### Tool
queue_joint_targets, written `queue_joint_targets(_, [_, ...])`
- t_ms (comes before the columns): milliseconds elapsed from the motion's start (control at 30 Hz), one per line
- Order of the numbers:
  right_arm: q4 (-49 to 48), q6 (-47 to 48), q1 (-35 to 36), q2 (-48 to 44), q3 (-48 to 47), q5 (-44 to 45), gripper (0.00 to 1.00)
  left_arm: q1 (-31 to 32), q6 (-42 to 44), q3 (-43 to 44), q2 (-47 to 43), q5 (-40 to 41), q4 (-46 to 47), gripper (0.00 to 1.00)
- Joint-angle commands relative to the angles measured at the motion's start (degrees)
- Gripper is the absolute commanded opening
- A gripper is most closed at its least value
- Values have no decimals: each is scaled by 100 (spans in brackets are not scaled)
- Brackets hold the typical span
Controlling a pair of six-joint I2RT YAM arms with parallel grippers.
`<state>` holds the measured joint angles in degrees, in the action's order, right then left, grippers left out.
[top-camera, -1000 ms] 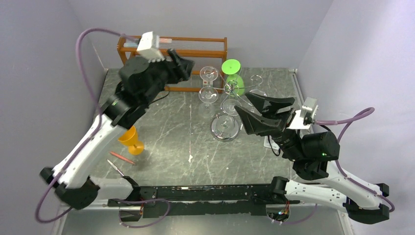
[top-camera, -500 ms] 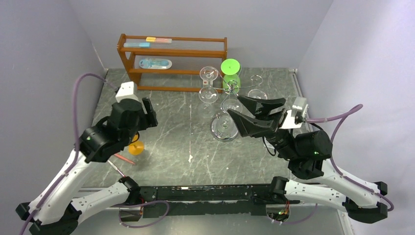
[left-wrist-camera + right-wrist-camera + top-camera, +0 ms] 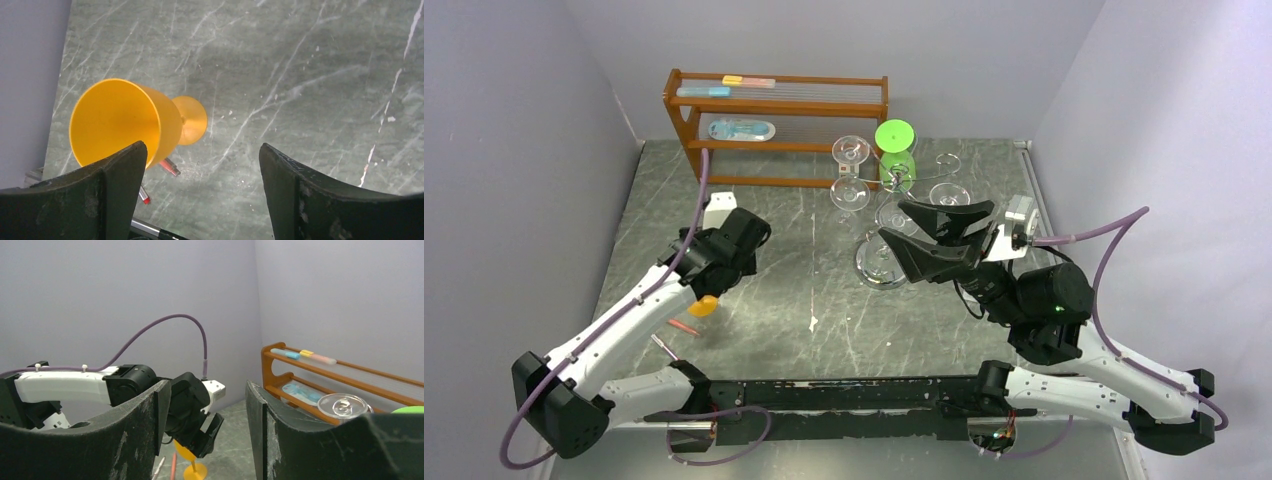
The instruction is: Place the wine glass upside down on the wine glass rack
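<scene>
The orange wine glass stands upright on the table, mouth up, its round foot showing under my left wrist. My left gripper hangs just above it and is open. The bowl sits beside the left finger, mostly outside the gap, and its edge and a red pen's end show between the fingers. In the top view just an orange sliver shows below that gripper. The chrome wine glass rack stands at mid-right, with a green glass hanging upside down on it. My right gripper hovers open and empty in front of the rack.
Clear glasses hang on the rack's other arms. A brown wooden shelf holding small items stands at the back. Two pens lie by the orange glass, near the left wall. The arm bases run along the near edge.
My left arm has swung down from in front of the wooden shelf to just over the orange glass, and its jaws have widened. The right gripper has crept slightly left.
</scene>
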<state>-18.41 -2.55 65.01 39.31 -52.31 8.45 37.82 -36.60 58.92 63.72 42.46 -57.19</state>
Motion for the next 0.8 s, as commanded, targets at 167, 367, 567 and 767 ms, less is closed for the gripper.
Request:
queue_joint_targets(167, [59,-71,31,15,-77,33,60,-1145,606,-315,-269,-419,833,81])
queue_joint_targets(367, [154,-48,30,60,-130,39,60,-1860,757,-933,-317,-1101,1312,62])
queue_joint_targets(567, [159,-74,37,20,-89,76,60,-2013,925,-908,-277,-1451,1445,33])
queue_joint_targets(767, [153,-88,36,-3,-68,105,60,-2033,1047,-764,-274,-1798,1422,5])
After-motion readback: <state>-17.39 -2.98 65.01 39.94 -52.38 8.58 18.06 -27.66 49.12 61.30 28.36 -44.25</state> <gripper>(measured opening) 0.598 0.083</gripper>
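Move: The orange goblet stands upright some 6 cm to the left of the left hand, about level with it fore and aft, its middle roughly 11 cm lower. On the table by it lie the red pen, about 5 cm nearer the base and 4 cm farther left than the goblet, and the white pen, some 9 cm nearer and 8 cm farther left than the goblet. From the right hand the goblet lies roughly 38 cm left, 10 cm ahead and 42 cm below. The left fingers pinch the right-hand wall of the orange goblet's bowl at the rim, one finger inside and one outside. To get there the wide-open hand first swings left about 5.5 cm, then sinks some 4.5 cm as the fingers close nearly shut, easing back right about a centimetre at the end. ##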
